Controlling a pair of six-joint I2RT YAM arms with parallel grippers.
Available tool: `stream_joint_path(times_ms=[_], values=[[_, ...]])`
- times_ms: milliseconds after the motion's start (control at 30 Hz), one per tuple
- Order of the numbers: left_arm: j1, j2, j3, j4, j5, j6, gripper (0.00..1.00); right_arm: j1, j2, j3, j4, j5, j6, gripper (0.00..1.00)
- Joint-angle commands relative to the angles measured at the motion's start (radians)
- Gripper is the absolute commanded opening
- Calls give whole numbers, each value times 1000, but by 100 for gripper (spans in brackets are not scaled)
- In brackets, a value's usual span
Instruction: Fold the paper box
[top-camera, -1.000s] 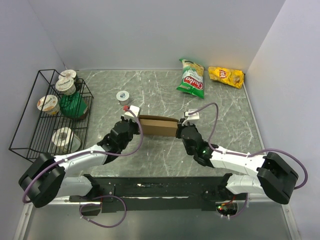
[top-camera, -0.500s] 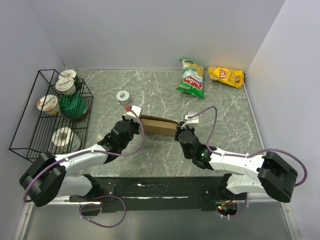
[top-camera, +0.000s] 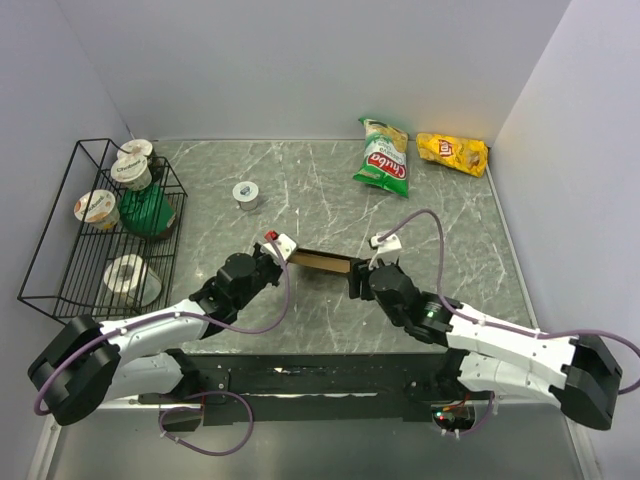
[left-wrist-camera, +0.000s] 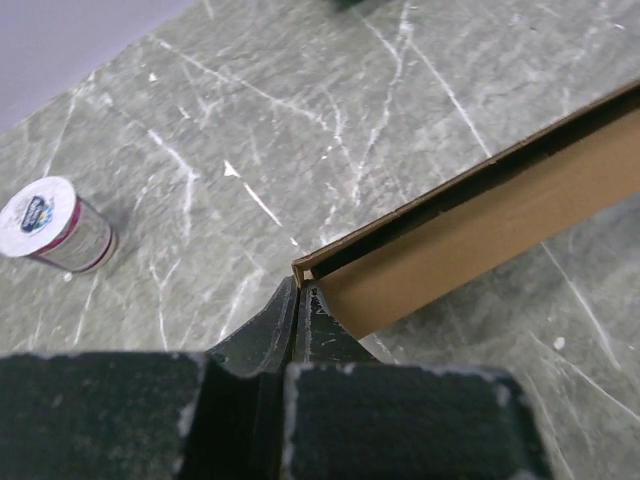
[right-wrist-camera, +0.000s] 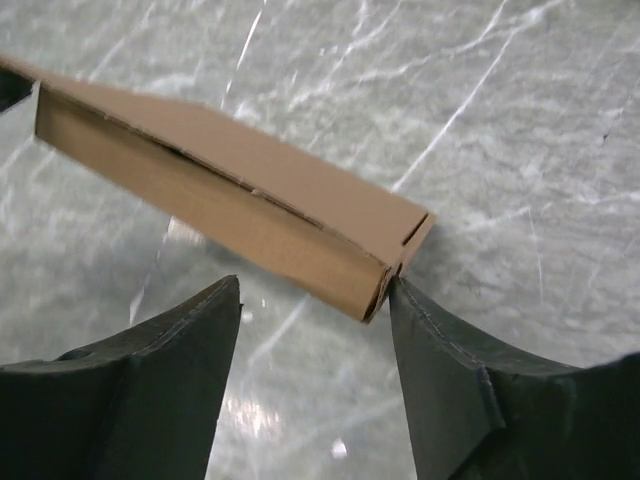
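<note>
The paper box (top-camera: 322, 263) is a partly opened, hollow brown cardboard box that shows as a narrow strip between my two grippers, in the middle of the marble table. My left gripper (top-camera: 287, 256) is shut, its fingertips pinching the thin cardboard edge at the box's left corner (left-wrist-camera: 300, 270). In the left wrist view the box (left-wrist-camera: 480, 230) runs up to the right from that gripper (left-wrist-camera: 297, 290). My right gripper (top-camera: 356, 278) stands open at the box's right end. In the right wrist view that end (right-wrist-camera: 385, 270) sits just beyond the gripper (right-wrist-camera: 312, 295), touching the right fingertip (right-wrist-camera: 402, 298).
A black wire rack (top-camera: 60, 250) with yogurt cups and a green item stands at the left. A small round cup (top-camera: 246, 193) sits behind the left gripper, seen also as the cup (left-wrist-camera: 45, 222). A green snack bag (top-camera: 383, 158) and a yellow snack bag (top-camera: 452, 152) lie at the back right.
My right gripper has opened and let go of the box's right end. Both grippers and the box have come nearer the front edge, and the box now shows thinner.
</note>
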Motion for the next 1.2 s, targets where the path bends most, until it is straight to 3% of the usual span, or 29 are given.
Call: stream_joint_path(times_ms=[0, 200, 433, 733, 1167], values=[[-8, 0, 12, -37, 68, 32, 1, -38, -74, 106, -149, -99, -46, 70], [-8, 21, 38, -55, 82, 26, 1, -160, -100, 183, -207, -280, -89, 72], [-6, 49, 72, -90, 86, 18, 1, -248, -112, 162, -220, -356, -118, 71], [-5, 73, 99, -110, 99, 26, 1, -435, -105, 93, -128, -491, -268, 53], [3, 66, 112, -137, 115, 33, 1, -483, -2, 130, -31, -540, -426, 42]])
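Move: My left hand is already pinching the paper box by its left end, and the box's right end lies about 13 cm to that hand's right and 3 cm back, roughly level. My right hand is open, with that end corner about 2 cm to its right and 2 cm ahead at much the same height. The white canister stands some 15 cm ahead of my left hand and 9 cm left; the green bag is about 23 cm ahead of my right hand and 6 cm right, both lower. I hop my right hand up about 5 cm beside the box's right end, then bring it down some 4 cm while sweeping right and forward, about 5 cm each way overall, partly closing the fingers around the end corner without shutting them. My left hand keeps its pinch and eases 2 cm to the right, turning slightly clockwise. ##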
